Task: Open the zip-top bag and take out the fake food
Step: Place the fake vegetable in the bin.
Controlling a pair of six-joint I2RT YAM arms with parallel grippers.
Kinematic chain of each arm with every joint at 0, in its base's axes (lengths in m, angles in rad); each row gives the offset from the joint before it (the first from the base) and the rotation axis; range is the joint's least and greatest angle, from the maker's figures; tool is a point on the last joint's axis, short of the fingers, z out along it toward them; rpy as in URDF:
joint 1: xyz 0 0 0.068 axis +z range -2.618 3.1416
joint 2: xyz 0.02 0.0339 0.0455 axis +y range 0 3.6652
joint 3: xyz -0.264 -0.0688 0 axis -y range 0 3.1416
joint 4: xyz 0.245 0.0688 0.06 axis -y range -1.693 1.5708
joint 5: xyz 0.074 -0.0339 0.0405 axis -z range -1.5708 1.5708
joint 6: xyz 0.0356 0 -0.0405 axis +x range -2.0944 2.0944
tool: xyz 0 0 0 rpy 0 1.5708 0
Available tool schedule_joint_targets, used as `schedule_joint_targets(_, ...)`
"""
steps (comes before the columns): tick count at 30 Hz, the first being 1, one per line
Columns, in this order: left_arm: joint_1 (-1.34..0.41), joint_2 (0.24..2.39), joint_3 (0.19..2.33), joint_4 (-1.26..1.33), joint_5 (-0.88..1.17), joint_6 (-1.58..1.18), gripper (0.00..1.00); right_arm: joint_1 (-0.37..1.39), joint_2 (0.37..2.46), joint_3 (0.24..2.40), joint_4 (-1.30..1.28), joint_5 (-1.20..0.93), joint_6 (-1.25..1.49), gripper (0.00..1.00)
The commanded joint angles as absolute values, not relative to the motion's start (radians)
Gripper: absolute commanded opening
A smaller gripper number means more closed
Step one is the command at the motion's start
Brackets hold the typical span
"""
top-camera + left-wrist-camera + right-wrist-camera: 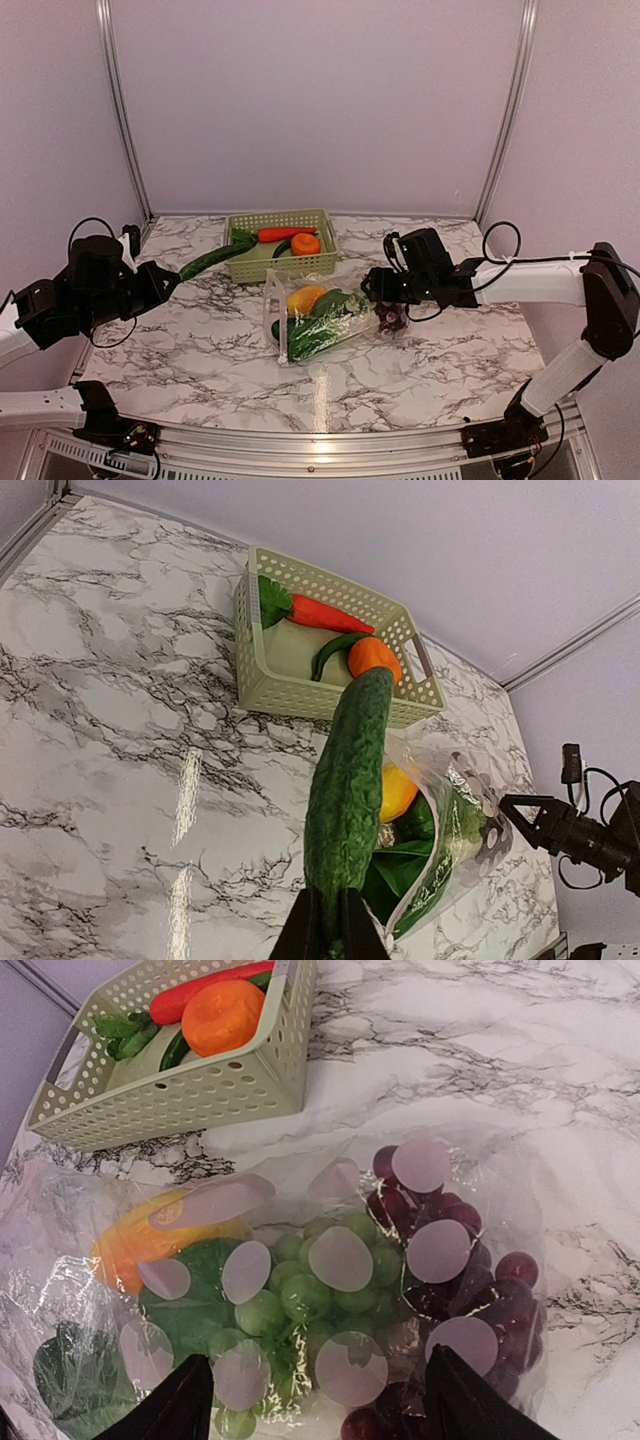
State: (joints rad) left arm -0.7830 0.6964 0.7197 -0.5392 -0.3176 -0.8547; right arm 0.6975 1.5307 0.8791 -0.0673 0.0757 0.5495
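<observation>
The clear zip-top bag lies mid-table with its mouth gaping toward the left arm. Inside it are a yellow-orange piece, green leafy pieces, green grapes and purple grapes. My left gripper is shut on the end of a long green cucumber. It holds the cucumber in the air left of the basket, and the tip points toward the basket. My right gripper stands open just above the bag's closed end, with the grapes showing between its fingers.
A pale green lattice basket stands behind the bag and holds a red piece with a green top, an orange fruit and a small green piece. Walls close off the back and both sides. The right arm stretches in from the right.
</observation>
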Motion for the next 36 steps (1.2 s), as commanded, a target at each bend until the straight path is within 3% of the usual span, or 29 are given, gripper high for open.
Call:
schedule_joint_targets(1,-0.708,0.845,0.755,-0.342,-0.214,-0.743,0.0,0.706,1.495,0.877,-0.062,0.074,0.551,0.71)
schedule_joint_targets(10,-0.462,1.235,0.882,-0.046,0.169,-0.638,0.0,0.706,1.452,0.865,-0.082,0.089,0.544,0.71)
schedule_joint_targets(16,-0.376,1.472,1.0,0.087,0.31,-0.653,0.0,0.705,1.429,0.852,-0.088,0.089,0.551,0.71)
schedule_joint_targets(26,-0.345,1.776,1.195,0.148,0.323,-0.693,0.0,0.706,1.414,0.875,-0.122,0.076,0.543,0.71)
schedule_joint_targets(36,-0.342,1.915,1.263,0.107,0.301,-0.692,0.02,0.706,1.387,0.879,-0.158,0.084,0.53,0.71)
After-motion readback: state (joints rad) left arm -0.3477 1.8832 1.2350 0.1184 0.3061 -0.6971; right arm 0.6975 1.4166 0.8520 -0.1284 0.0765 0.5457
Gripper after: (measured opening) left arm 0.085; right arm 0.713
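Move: The left hand already holds the long cucumber by its near end; the bin's middle lies about 30 cm ahead, 22 cm to its right and 18 cm below. In the bin, the leafy green is some 33 cm ahead and 6 cm right, the orange vegetable 29 cm ahead and 30 cm right. The zip-top bag sits about 9 cm ahead and 38 cm right. From the right hand, the bin is about 20 cm ahead and 28 cm left, 7 cm lower. Keeping its pinch on the cucumber's near end, the left hand swings quickly forward about 26 cm, with some 8 cm to the right and 9 cm down, towards the bin. The wrist turns roughly 10 degrees clockwise on the way; towards the end the forward travel dies out and it mostly sinks, fingers still shut. The open right hand just rises about 2 cm above the bag. ##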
